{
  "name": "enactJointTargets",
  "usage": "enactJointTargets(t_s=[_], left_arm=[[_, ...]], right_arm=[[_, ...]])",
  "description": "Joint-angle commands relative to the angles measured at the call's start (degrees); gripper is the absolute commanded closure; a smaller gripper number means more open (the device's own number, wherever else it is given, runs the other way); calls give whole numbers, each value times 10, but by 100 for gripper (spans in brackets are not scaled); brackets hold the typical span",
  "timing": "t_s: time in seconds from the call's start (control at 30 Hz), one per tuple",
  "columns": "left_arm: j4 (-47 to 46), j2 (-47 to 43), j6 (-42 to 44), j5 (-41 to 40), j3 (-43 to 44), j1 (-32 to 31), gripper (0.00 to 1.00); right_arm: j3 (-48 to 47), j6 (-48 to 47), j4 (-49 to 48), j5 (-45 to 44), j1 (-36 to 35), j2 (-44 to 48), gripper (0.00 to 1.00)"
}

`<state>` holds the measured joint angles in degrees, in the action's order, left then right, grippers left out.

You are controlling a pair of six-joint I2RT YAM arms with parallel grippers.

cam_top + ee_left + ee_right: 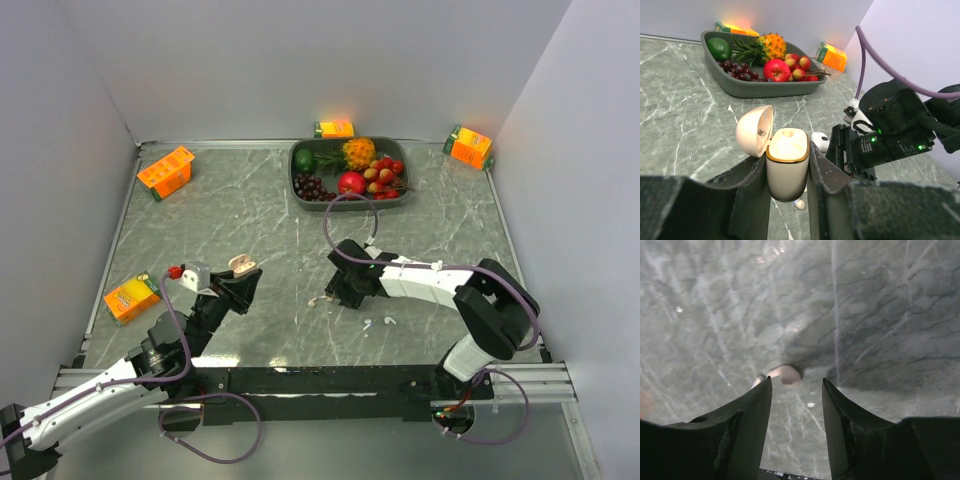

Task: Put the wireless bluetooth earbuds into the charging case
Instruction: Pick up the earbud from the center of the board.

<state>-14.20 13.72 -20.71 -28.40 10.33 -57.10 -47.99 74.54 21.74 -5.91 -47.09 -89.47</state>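
Observation:
The cream charging case stands upright between the pads of my left gripper, its hinged lid swung open to the left. In the top view the case is held above the table's left-centre by the left gripper. A white earbud lies on the marble just beyond the left fingertip of my right gripper, which hangs open and empty. The right gripper sits low beside this earbud. More white bits lie nearer the arms' bases. From the left wrist, one earbud shows past the case.
A grey tray of fruit stands at the back centre. Orange juice cartons sit at the back left, near left, back right and behind the tray. Walls close three sides.

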Motion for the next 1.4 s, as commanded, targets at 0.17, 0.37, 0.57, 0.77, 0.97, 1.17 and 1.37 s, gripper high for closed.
enactJointTargets(t_s=[0.17, 0.37, 0.57, 0.77, 0.97, 1.17, 1.37], left_arm=[[-14, 0, 0, -13, 11, -3, 99], [-12, -2, -1, -16, 10, -2, 99], [-13, -3, -3, -15, 7, -2, 99], [-14, -3, -4, -14, 6, -2, 99], [-9, -4, -1, -13, 6, -2, 99], [-20, 4, 5, -6, 4, -3, 99], [-26, 16, 8, 5, 4, -2, 99]], right_arm=[[-43, 26, 0, 13, -1, -46, 55], [-45, 32, -1, 21, 0, -57, 57], [-22, 40, -10, 27, 5, -54, 68], [-19, 25, 13, 14, 5, -38, 84], [-67, -75, 83, -73, 0, 8, 100], [-142, -362, 115, -120, -5, 18, 100], [-186, -586, 134, -38, -6, -60, 100]])
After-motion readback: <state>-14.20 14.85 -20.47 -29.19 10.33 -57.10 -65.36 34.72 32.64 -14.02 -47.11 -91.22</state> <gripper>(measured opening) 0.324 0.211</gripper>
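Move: The earbud to be picked lies on the board almost under the right hand, about 1 cm to its left and 1 cm lower. A second earbud lies 4 cm farther left of it and 1 cm nearer the base. From the right hand, the white oval case is about 7 cm ahead and 6 cm right, and a white bit about 5 cm back and 7 cm right. From the left hand the earbud lies about 14 cm right, 2 cm ahead and 20 cm below. The earbud is centred between the right fingertips as the hand eases about 1 cm left and 1 cm down; the fingers then close and pinch it. The hand lifts it about 7 cm while swinging some 5 cm forward, first dipping a few centimetres right, turning about 30 degrees counter-clockwise and tilting the fingers out of their downward point. ##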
